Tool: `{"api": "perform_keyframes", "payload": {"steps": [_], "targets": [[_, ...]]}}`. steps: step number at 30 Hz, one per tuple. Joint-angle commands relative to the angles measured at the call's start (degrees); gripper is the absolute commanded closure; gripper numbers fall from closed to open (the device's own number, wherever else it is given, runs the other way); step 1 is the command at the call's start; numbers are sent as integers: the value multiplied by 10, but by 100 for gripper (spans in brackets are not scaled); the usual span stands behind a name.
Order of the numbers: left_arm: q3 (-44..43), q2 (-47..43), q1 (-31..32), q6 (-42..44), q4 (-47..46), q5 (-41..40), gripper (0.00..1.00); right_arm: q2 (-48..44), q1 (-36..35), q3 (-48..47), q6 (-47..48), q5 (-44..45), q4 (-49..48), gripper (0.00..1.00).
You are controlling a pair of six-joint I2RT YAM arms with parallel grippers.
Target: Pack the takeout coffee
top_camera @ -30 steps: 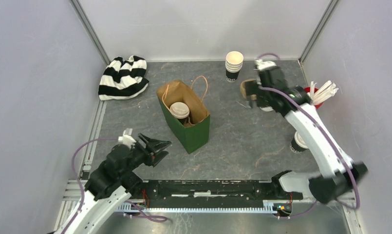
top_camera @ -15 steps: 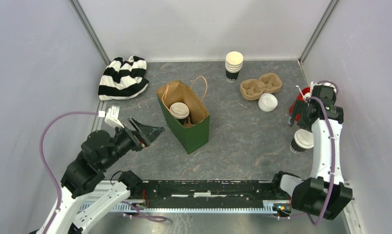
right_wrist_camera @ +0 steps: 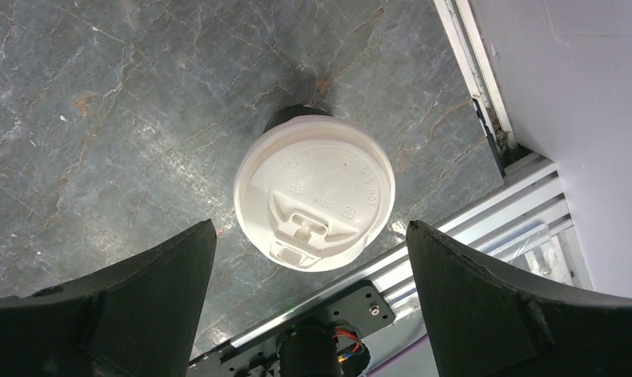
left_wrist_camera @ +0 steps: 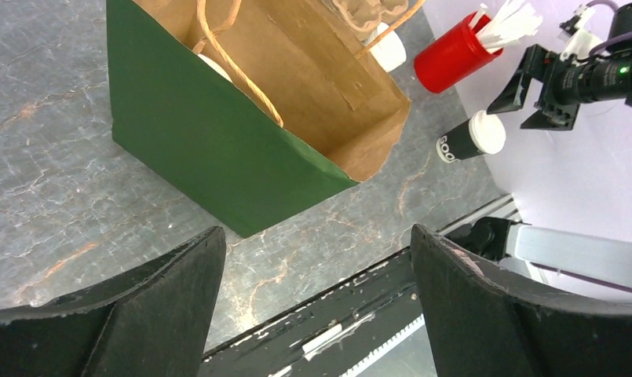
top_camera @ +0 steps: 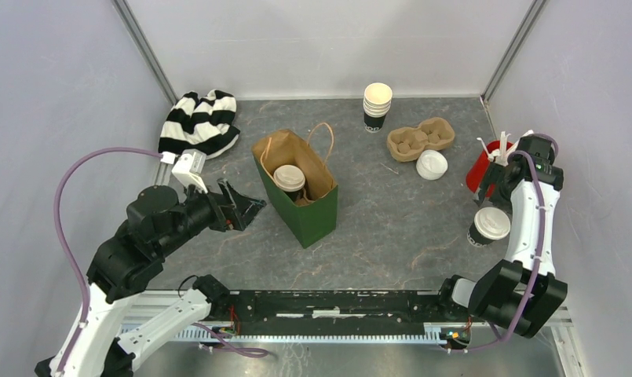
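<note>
One takeout coffee [top_camera: 289, 178], a dark cup with a white lid, stands inside the open green paper bag [top_camera: 305, 216]. The bag also shows in the left wrist view [left_wrist_camera: 210, 149]. The second lidded coffee [top_camera: 488, 225] stands on the table at the right; it also shows in the right wrist view [right_wrist_camera: 314, 193] and in the left wrist view [left_wrist_camera: 471, 138]. My right gripper [top_camera: 495, 174] is open and empty, hovering above this cup, jaws wide in the wrist view [right_wrist_camera: 308, 298]. My left gripper [top_camera: 238, 208] is open and empty, left of the bag, also in its wrist view [left_wrist_camera: 316, 290].
A red cup of white stirrers [top_camera: 485, 166] stands right beside my right gripper. A cardboard cup carrier [top_camera: 420, 138], a loose white lid [top_camera: 432, 165] and a stack of empty cups [top_camera: 377, 107] are at the back. A striped cloth [top_camera: 199, 124] lies back left. A metal rail [top_camera: 336, 302] runs along the front.
My right arm swung from the cup carrier to the right and now hovers over the lidded cup. My left arm rose and moved back-left, still pointing at the bag.
</note>
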State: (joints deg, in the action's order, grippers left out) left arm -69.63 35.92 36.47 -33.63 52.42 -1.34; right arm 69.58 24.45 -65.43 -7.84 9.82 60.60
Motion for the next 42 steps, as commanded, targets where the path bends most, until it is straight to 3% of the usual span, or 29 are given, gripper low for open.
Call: {"api": "perform_keyframes", "payload": {"steps": [1, 16, 23, 36, 42], "targets": [[-18, 21, 2, 60, 12, 11, 7, 13, 12, 6, 14, -11, -14, 2], [-52, 52, 1, 98, 37, 5, 6, 20, 20, 42, 17, -22, -34, 11], [-54, 51, 1, 101, 40, 5, 6, 27, 30, 28, 15, -24, -36, 8], [-54, 52, 1, 104, 42, 3, 6, 42, 39, 37, 19, -46, -49, 25], [-57, 54, 1, 102, 47, 1, 6, 30, 39, 50, 19, -53, -46, 26]]}}
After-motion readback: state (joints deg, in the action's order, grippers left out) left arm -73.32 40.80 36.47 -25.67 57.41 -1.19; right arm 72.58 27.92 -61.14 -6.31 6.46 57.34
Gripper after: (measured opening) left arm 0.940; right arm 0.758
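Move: The lidded coffee cup stands almost under the right hand, its middle about 8 cm below and some 2 cm back, neither left nor right. The red straw holder is roughly 13 cm ahead of the hand at much the same depth; the white lids lie about 19 cm ahead and 14 cm left, some 12 cm down. From the left hand the cup is about 59 cm to the right, 4 cm farther out and 26 cm below. The lidded cup is taken from above at its lid: with the fingers still nearly wide open, the right hand sinks about 3 cm, easing a little back, until the fingertips straddle the rim. It then stays there while the fingers close by about a fifth of their range, and both tips come against opposite sides of the lid's edge. ##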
